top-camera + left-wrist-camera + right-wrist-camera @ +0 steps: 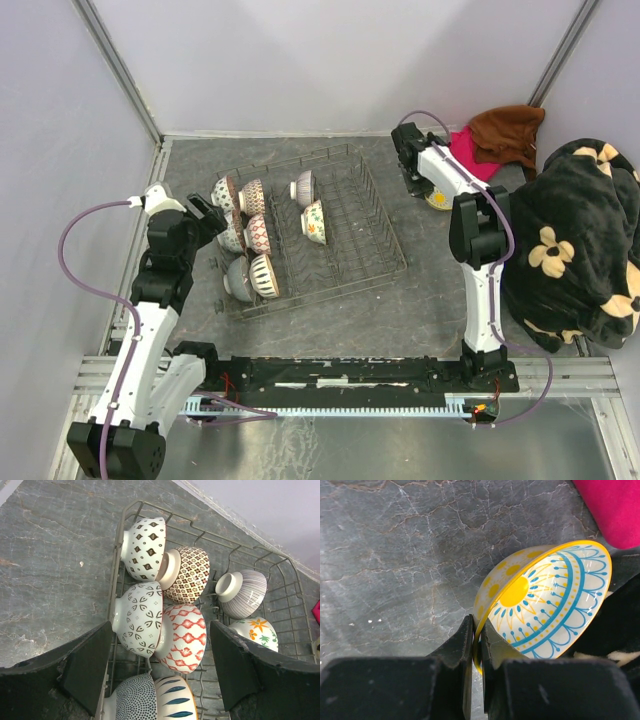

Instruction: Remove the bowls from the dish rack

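Note:
The dish rack (372,232) lies mid-table with several bowls standing on edge in it. My left gripper (207,214) hovers open at the rack's left side. In the left wrist view its fingers (87,667) flank a petal-patterned bowl (136,617) and a red lattice bowl (184,639), touching neither; the left gripper (160,672) is beside the petal-patterned bowl. Right of the rack, my right gripper (477,645) is shut on the rim of a tilted yellow bowl (547,600), also visible as the yellow bowl (438,201) on the far right.
A pink cloth (468,153), a brown cloth (508,135) and a black flowered blanket (580,240) crowd the right side. A striped bowl (246,593) and a floral bowl (257,632) sit further into the rack. Walls close the back and left.

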{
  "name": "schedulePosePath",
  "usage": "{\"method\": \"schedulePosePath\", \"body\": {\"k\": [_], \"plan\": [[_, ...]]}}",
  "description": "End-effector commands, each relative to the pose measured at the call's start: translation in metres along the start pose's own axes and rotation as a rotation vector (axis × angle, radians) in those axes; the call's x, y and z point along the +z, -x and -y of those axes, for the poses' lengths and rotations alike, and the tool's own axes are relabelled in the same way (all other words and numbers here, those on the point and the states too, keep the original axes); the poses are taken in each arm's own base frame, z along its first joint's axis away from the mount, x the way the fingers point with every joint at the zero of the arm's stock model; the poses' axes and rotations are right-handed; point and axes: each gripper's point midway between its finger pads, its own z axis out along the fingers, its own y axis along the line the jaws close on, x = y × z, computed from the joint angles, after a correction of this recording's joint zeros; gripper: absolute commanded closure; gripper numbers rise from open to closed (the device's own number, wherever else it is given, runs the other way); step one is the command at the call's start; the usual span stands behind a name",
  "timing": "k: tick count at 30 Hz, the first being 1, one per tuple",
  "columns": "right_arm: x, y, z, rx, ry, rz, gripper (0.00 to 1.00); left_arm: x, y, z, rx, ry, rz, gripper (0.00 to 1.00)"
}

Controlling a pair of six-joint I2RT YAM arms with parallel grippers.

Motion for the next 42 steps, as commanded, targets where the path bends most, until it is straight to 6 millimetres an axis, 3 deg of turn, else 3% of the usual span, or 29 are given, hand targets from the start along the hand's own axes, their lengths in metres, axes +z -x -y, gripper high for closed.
{"method": "schedulePosePath", "body": {"k": [1,8,15,22,27,30,34,38,41,42], "plan": [[-0.001,0.018,0.016,0.033,-0.052,0.041,0.99,-0.005,0.011,0.006,-0.002,-0.028,0.043,0.15],[0.011,0.016,0.013,0.041,-0.056,0.016,0.98,-0.005,0.012,0.005,-0.002,-0.025,0.046,0.15],[0.017,0.014,0.017,0.059,-0.073,-0.006,0.78,-0.008,0.016,0.006,0.001,-0.024,0.056,0.15],[0.022,0.019,0.03,0.091,-0.094,-0.011,0.74,-0.009,0.02,0.008,0.0,-0.03,0.061,0.15],[0.017,0.022,0.036,0.115,-0.1,0.006,0.41,-0.01,0.023,0.009,-0.001,-0.033,0.067,0.15],[0.008,0.026,0.037,0.126,-0.081,0.029,0.33,-0.011,0.024,0.01,-0.002,-0.035,0.068,0.15],[-0.02,0.033,0.03,0.164,0.016,0.09,0.3,-0.011,0.023,0.01,-0.006,-0.035,0.067,0.15],[-0.084,0.048,0.015,0.245,0.202,0.254,0.27,-0.012,0.023,0.01,-0.009,-0.037,0.069,0.15],[-0.135,0.053,-0.011,0.287,0.402,0.378,0.27,-0.013,0.023,0.01,-0.012,-0.037,0.07,0.15],[-0.16,0.055,-0.02,0.303,0.476,0.434,0.27,-0.013,0.023,0.01,-0.013,-0.039,0.069,0.15]]}}
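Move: The right hand still pinches the yellow bowl by its rim and is bringing it down to clear table about 7 cm to its right, 3 cm ahead and 7 cm below. The pink cloth lies roughly 11 cm ahead and 15 cm right of the hand, the brown cloth some 19 ahead and 25 right, and the dish rack's middle about 35 cm left and 11 back. From the left hand the yellow bowl is some 60 cm right, 19 ahead and 19 below. The right hand sinks the last 2 cm or so with the rim still pinched, then eases about 3 cm right and 2 cm forward towards the pink cloth, turning slightly clockwise as the fingers open wide and let go of the yellow bowl. It then comes free of the rim and pulls quickly up, left and back towards the rack's side, rising about 6 cm with the hand's left side tipping up some 15 degrees and the fingers staying open. ##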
